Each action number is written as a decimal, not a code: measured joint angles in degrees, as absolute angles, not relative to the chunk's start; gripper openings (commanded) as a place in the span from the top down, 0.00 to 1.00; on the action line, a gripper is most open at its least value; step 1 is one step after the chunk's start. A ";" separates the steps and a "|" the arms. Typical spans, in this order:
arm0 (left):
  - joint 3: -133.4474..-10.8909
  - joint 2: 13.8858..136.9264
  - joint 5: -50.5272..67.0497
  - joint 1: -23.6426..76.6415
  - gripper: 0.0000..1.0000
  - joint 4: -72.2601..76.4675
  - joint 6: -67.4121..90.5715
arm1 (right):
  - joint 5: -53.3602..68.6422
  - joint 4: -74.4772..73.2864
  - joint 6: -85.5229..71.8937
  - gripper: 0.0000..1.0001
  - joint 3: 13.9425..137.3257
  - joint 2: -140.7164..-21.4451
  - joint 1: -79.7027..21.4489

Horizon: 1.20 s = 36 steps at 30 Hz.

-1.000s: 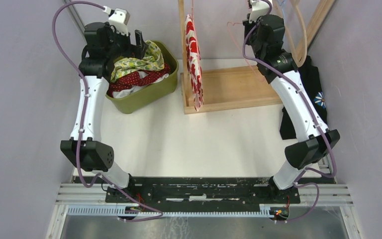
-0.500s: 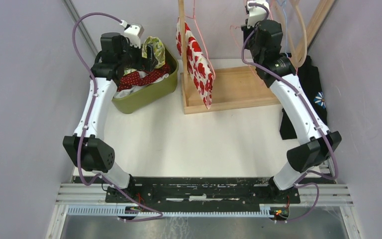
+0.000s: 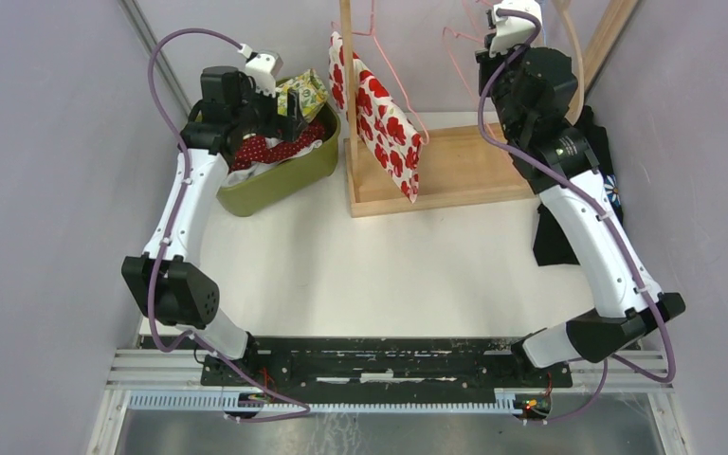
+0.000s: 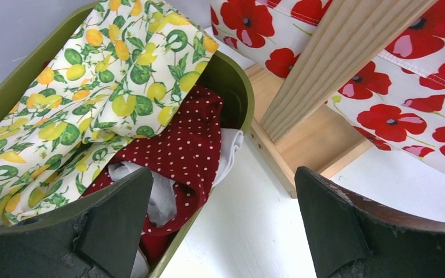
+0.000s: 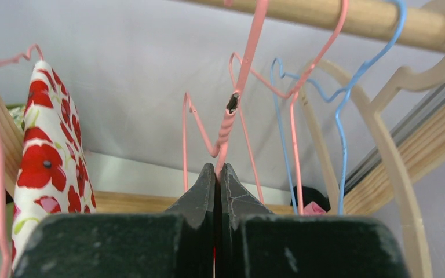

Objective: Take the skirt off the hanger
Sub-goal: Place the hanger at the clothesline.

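Note:
The skirt [image 3: 384,114], white with red poppies, hangs on a pink wire hanger [image 3: 400,90] from the wooden rack and tilts toward the right. It shows at the left edge of the right wrist view [image 5: 49,156] and at the top right of the left wrist view [image 4: 417,110]. My right gripper [image 5: 217,166] is shut on the twisted neck of a pink hanger [image 5: 227,124] under the rod, right of the skirt. I cannot tell if this wire carries the skirt. My left gripper [image 4: 223,174] is open and empty over the bin's right rim.
A green bin [image 3: 284,180] holds a lemon-print cloth [image 4: 87,98] and a red dotted cloth [image 4: 179,156]. The wooden rack base [image 3: 464,171] stands at the back centre. Blue [image 5: 342,116] and wooden [image 5: 394,174] hangers hang right of my right gripper. A black garment [image 3: 555,237] lies at the right.
The skirt's lower edge has swung out to the right. My left arm moved right, from over the bin toward the rack post. My right arm shifted right and nearer.

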<state>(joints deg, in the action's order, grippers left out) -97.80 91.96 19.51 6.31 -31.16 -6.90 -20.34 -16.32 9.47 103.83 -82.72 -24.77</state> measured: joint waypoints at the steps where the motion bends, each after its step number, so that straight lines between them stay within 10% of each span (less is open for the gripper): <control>1: -97.80 91.96 19.51 6.55 0.01 -31.16 -6.90 | -20.40 -16.34 9.82 0.99 104.79 -83.05 -24.88; 22: -95.81 89.49 17.98 8.49 0.01 -31.51 -6.92 | -21.91 -10.70 12.62 0.99 120.99 -105.08 -22.57; 28: -95.48 89.38 17.45 8.49 0.01 -31.68 -6.92 | -23.18 -10.13 13.15 0.64 120.53 -105.08 -20.95; 36: -95.48 89.38 17.12 8.49 0.01 -31.70 -6.92 | -22.74 -10.35 15.81 0.43 117.32 -104.31 -20.58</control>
<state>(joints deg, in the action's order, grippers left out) -95.48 89.38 17.12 8.49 -31.70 -6.92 -22.74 -10.35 15.81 117.32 -104.31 -20.58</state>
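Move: The right hand holds the empty pink hanger by its shoulder just below the hook. The free stretch of the clothesline rod lies about 13 cm straight ahead and some 6 cm above the hand. On the same rod, about 13 cm ahead, another empty pink hanger hangs 6 cm to the right and a blue one 11 cm right; the poppy skirt hangs about 17 cm left and 10 cm ahead, lower down. From the left hand, that stretch of rod is roughly 34 cm right, 10 cm ahead and 22 cm higher. The right hand carries the pink hanger up about 3 cm and then forward, some 12 cm in all and at first slightly left, arching down on the way by about 5 cm to bring the hook over the clothesline rod. Near full reach it slides 3 cm or so back to the right along the rod towards the other empty hangers, turning slightly clockwise, then opens the fingers to about half and sinks a further 2 cm, letting go of the wire. ##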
